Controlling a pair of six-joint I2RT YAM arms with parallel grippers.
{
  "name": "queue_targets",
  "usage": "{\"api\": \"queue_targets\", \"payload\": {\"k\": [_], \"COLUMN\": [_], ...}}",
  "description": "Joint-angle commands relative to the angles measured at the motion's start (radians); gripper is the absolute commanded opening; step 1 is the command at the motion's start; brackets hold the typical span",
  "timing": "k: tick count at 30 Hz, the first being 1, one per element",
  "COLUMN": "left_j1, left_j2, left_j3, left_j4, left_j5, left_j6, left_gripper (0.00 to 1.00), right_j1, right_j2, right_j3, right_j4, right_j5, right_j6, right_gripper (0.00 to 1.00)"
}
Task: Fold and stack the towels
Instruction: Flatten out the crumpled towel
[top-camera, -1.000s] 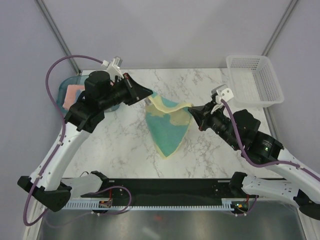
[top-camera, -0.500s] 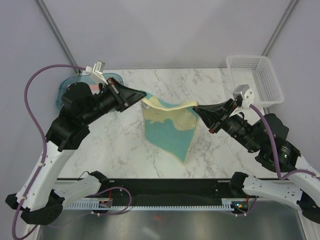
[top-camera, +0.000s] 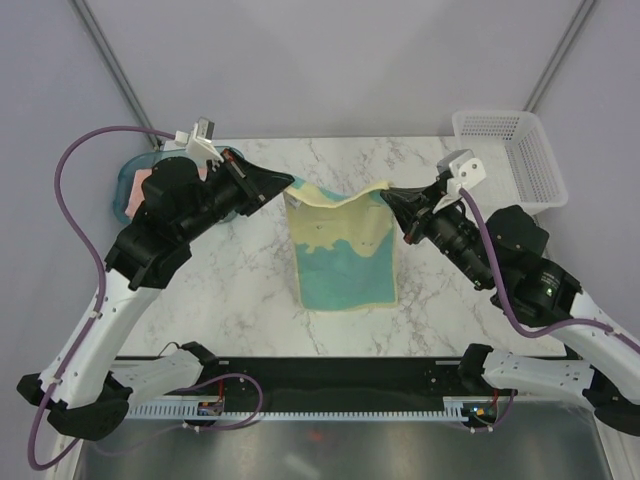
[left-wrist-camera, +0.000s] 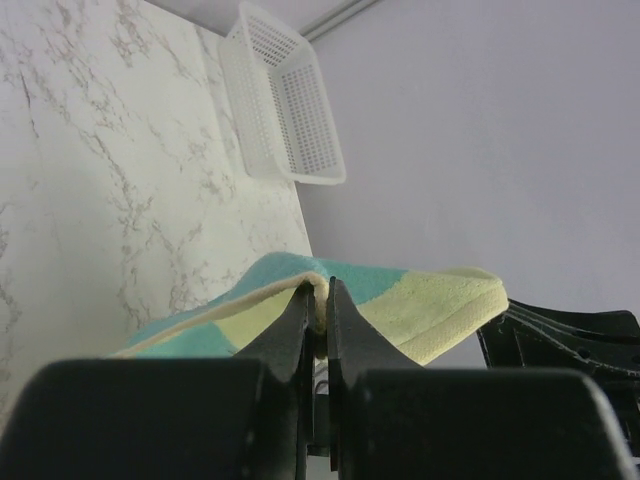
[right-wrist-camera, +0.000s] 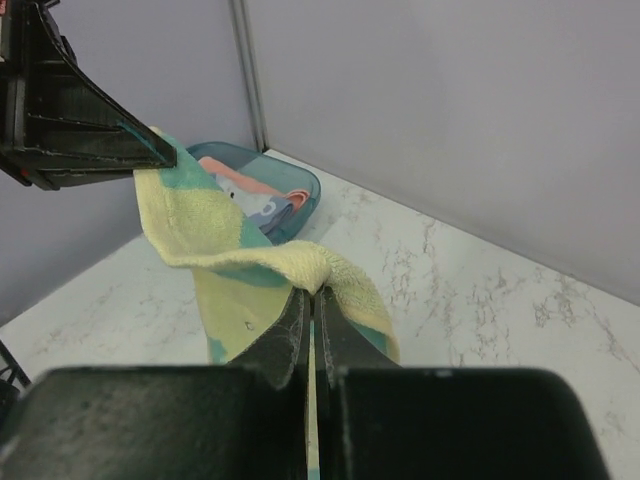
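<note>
The pale yellow towel with a teal panel (top-camera: 342, 250) hangs spread between both grippers above the table's middle, its lower edge near the marble. My left gripper (top-camera: 290, 187) is shut on its upper left corner (left-wrist-camera: 318, 300). My right gripper (top-camera: 386, 194) is shut on its upper right corner (right-wrist-camera: 318, 272). The salmon-pink towel (top-camera: 142, 186) lies in the teal tray (top-camera: 124, 180) at the far left, mostly hidden by my left arm. In the right wrist view the tray (right-wrist-camera: 300, 185) holds the salmon-pink towel (right-wrist-camera: 258, 187) with the light blue towel (right-wrist-camera: 256, 208) beside it.
A white mesh basket (top-camera: 508, 160) stands at the far right corner and also shows in the left wrist view (left-wrist-camera: 285, 105). The marble table (top-camera: 240, 300) lies beneath the hanging towel. Grey walls close in the back and sides.
Both grippers have moved up a little, pulling the towel's top edge taut. The towel has gone from a hanging point to a flat rectangle.
</note>
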Motion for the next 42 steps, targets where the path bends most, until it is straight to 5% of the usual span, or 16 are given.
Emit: {"api": "queue_targets", "payload": {"k": [1, 18, 28, 31, 34, 42], "left_j1": [-0.004, -0.044, -0.038, 0.027, 0.122, 0.292], "left_j2": [-0.002, -0.109, 0.131, 0.227, 0.312, 0.630], "left_j3": [0.050, -0.123, 0.061, 0.106, 0.103, 0.112], "left_j4": [0.026, 0.066, 0.007, 0.004, 0.087, 0.369], "left_j5": [-0.073, 0.027, -0.176, -0.182, -0.094, 0.113], "left_j6": [0.006, -0.061, 0.074, 0.083, 0.081, 0.081], "left_gripper": [0.02, 0.02, 0.02, 0.02, 0.02, 0.02], "right_j1": [-0.001, -0.001, -0.012, -0.154, -0.458, -0.639], "right_j2": [0.011, -0.208, 0.060, 0.158, 0.282, 0.612], "right_j3": [0.034, -0.153, -0.018, -0.012, -0.001, 0.106], "right_j4": [0.002, -0.034, 0.016, 0.056, 0.120, 0.241], "right_j5": [0.024, -0.206, 0.097, -0.036, -0.261, -0.524], "right_j6": [-0.047, 0.160, -0.022, -0.035, 0.017, -0.023], "right_gripper": [0.00, 0.00, 0.00, 0.00, 0.00, 0.00]}}
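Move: Each hand already holds a corner of the hanging towel, about 16 cm apart, and they go for the bare marble ahead: some 26 cm forward of the left hand and 32 below, and from the right hand 29 cm forward, straight ahead and 33 below. The towel's lower edge hangs 8 cm back and 8 to the right of the left hand. The blue bin lies 26 cm ahead and 30 left of the left hand; the white basket 36 ahead and 35 right of the right hand. Both grippers keep their pinch on the towel's two top corners. They first ease back (the right about 5 cm, the left half that) and sink slightly, then sweep fast forward and down together over the marble, ending some 20 cm farther out and 12 to 16 cm lower, fingertips tipping down and the two hands turning slightly apart. ##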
